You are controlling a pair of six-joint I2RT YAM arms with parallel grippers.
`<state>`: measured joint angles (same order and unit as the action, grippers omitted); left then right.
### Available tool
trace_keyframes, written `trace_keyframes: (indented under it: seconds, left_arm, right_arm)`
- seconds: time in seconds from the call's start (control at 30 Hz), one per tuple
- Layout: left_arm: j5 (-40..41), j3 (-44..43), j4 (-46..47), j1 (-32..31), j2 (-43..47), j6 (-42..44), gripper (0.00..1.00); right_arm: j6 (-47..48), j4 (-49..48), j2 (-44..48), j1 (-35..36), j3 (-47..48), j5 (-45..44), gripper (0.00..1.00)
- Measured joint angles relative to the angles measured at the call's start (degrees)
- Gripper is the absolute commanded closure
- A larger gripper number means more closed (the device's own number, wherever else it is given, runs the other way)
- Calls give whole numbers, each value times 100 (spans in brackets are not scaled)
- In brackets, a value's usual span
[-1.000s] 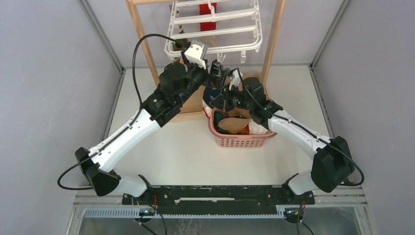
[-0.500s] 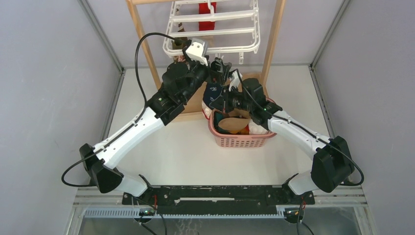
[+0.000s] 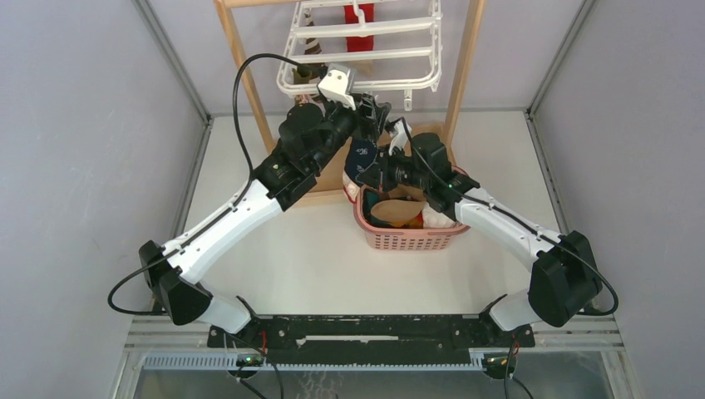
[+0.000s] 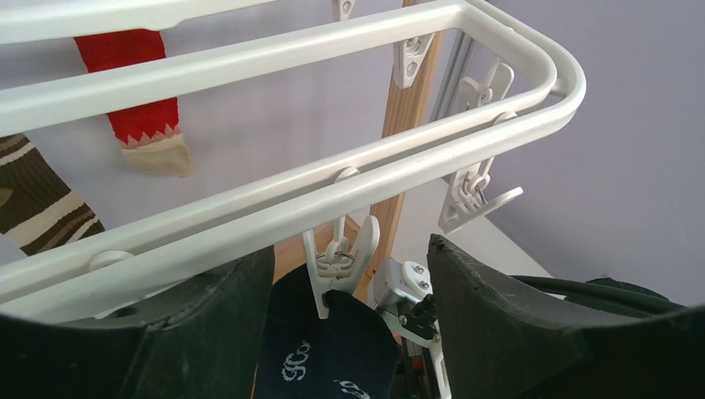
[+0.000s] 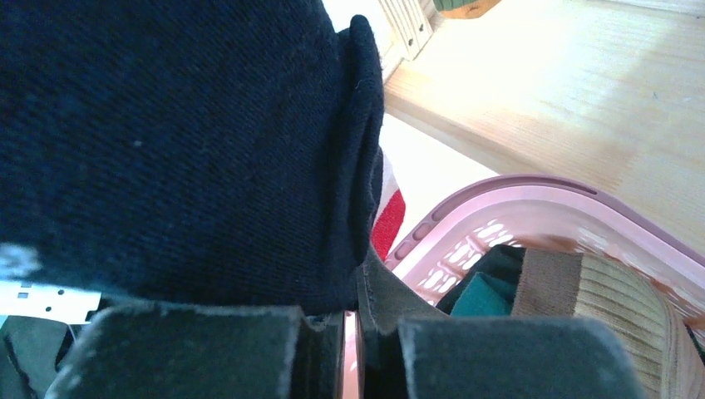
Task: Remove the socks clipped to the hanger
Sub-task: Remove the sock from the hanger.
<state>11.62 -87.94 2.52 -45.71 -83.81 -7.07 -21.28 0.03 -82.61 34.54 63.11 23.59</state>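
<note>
The white hanger point(image 3: 357, 56) point(image 4: 274, 195) hangs in a wooden frame. One of its front clips point(image 4: 339, 259) pinches a navy sock point(image 4: 328, 349) point(image 3: 360, 158) point(image 5: 166, 150) with white motifs. My left gripper point(image 4: 349, 249) point(image 3: 376, 111) is open, its jaws on either side of that clip just under the rail. Lower down, my right gripper point(image 5: 349, 320) point(image 3: 379, 166) is shut on the navy sock's lower part. A red sock point(image 4: 133, 100) point(image 3: 356, 41) and a brown striped sock point(image 4: 37, 199) hang further back on the hanger.
A pink basket point(image 3: 407, 239) point(image 5: 499, 216) stands under the hanger with teal, tan and red socks inside. The wooden frame's posts point(image 3: 465, 58) flank the hanger, and its base board point(image 5: 582, 108) lies on the table. Empty clips point(image 4: 474, 195) dangle at the hanger's right corner.
My left arm has barely moved at the hanger's front rail, and its jaws have narrowed around the clip. The right arm has stayed put on the sock.
</note>
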Motion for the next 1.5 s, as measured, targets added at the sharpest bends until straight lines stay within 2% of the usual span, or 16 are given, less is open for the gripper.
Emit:
trace_keyframes:
  seconds: [0.1, 0.47, 0.67, 0.97, 1.17, 1.27, 1.5]
  left_arm:
    - [0, 0, 4, 2, 0, -9, 39]
    - [-57, 0, 37, 72, 0, -9, 41]
    - [-131, 0, 44, 138, 0, -37, 54]
    - [-151, 0, 55, 177, 0, -44, 58]
    - [-175, -4, 98, 190, 0, -50, 74]
    - [-179, -24, 133, 197, 0, -46, 78]
    - [-273, -170, 144, 199, 0, -48, 81]
  right_arm:
    - [-2, 0, 0, 0, -15, 7, 93]
    - [-2, -20, 0, 0, -59, 9, 93]
    - [-2, -22, 0, 0, -61, 11, 93]
    - [-2, -31, 0, 0, -61, 48, 93]
    - [-2, -24, 0, 0, -61, 50, 93]
    - [-2, -22, 0, 0, -72, 50, 93]
    - [-2, -17, 0, 0, -96, 50, 93]
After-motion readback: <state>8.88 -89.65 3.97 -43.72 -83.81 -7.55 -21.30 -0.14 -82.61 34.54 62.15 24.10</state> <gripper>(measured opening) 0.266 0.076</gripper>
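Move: The clip holding the navy sock sits almost between the left fingers, about 1 cm ahead and 1 cm to their left, level with them. Straight over that clip, some 4 cm above the hand, runs the hanger's front rail; an empty clip hangs 8 cm to the clip's right. The sock's middle hangs about 10 cm below the left hand. From the right hand, the sock's clip is roughly 18 cm up, 3 cm ahead, 2 cm right. Left fingers close on the clip's handles, squeeze them together and rise about 2 cm; right still pinches the sock. ##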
